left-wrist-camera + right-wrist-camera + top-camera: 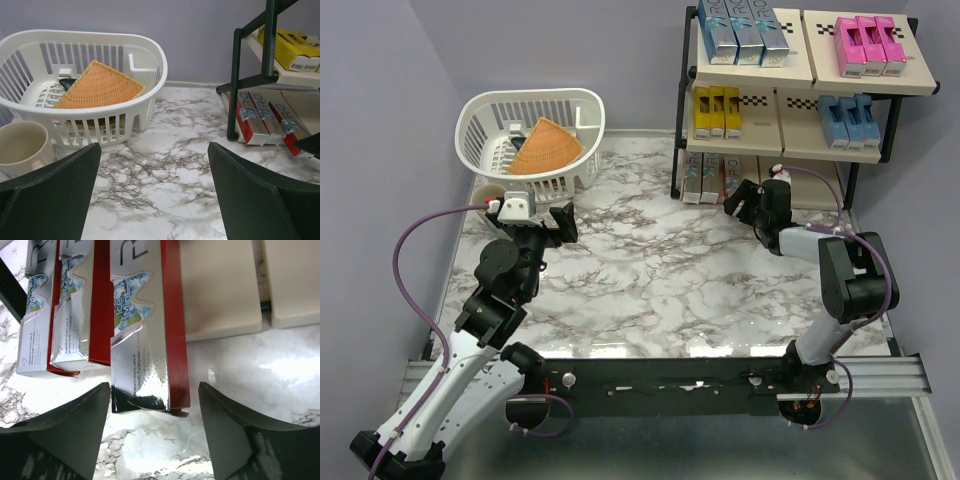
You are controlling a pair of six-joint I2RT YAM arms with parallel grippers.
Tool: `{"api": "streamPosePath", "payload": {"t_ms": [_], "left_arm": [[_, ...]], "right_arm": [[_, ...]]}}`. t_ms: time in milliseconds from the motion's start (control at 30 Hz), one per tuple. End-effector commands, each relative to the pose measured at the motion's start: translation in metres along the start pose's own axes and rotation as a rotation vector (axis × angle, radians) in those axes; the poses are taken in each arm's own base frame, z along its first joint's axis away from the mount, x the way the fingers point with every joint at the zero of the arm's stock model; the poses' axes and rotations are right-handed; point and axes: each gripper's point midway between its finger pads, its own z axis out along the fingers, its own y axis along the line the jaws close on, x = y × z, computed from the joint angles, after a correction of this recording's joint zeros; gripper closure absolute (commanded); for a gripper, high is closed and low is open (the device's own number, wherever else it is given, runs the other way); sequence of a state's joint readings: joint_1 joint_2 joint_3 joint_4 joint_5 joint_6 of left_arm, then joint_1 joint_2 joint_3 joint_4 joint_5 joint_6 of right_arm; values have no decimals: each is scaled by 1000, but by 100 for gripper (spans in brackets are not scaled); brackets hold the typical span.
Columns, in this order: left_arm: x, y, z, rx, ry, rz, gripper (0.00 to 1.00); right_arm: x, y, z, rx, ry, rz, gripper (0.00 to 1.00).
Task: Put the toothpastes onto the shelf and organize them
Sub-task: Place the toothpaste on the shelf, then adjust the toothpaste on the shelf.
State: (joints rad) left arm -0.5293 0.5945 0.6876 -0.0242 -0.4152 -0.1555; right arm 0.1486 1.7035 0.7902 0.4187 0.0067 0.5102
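The shelf point(680, 100) stands at the back right. It holds toothpastes in groups: silver-blue point(742, 30) and pink point(868, 44) on top, yellow point(716, 110) and light blue point(848, 118) in the middle, red-and-silver point(705, 178) at the bottom left. My right gripper point(745, 200) is at the bottom tier. In the right wrist view it point(152, 387) is open, its fingers either side of the near end of the rightmost red carton point(145, 330), with a gap on both sides. My left gripper point(154, 147) is open over bare marble, holding nothing.
A white plastic basket point(125, 42) with a tan wicker fan-shaped piece point(100, 85) sits at the back left, a beige cup point(22, 145) beside it. The bottom tier's beige panel point(220, 290) lies bare to the right of the red cartons.
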Motion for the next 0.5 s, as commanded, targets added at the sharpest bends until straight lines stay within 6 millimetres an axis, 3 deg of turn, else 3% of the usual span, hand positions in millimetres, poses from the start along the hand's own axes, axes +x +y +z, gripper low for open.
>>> {"api": "streamPosePath", "payload": {"t_ms": [0,100,233,467], "left_arm": [[0,0,2,5,-8,6,1],[1,0,2,5,-5,11,1],[3,-1,3,6,0,13,1],[3,-1,3,7,0,15,1]], "right_arm": [[-19,4,5,4,-26,-45,24],[-20,7,9,-3,-13,-60,31],[-26,9,7,-10,-27,-75,49],[-24,17,17,-33,43,-93,52]]}}
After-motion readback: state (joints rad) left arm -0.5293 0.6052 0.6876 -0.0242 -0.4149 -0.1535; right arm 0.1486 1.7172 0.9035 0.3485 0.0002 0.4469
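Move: The third silver-and-red toothpaste, on the bottom shelf, is straight ahead of the right hand: its near end is only a couple of centimetres off, its middle about 10 cm ahead, about 1 cm left and slightly below. Of the two matching toothpastes beside it, the nearer stands about 12 cm ahead and 5 cm left of the hand, the outer one 12 cm ahead and 10 cm left. From the left hand, the third toothpaste lies some 25 cm ahead, 37 cm right and 27 cm below. Rising and reaching forward in about equal measure, some 3 cm in all, the right hand comes up over the near end of the third toothpaste on the bottom shelf. Meanwhile its fingers draw in from well open to about half, one towards each side of that end; whether they grip it can't be made out. The wrist barely turns. ##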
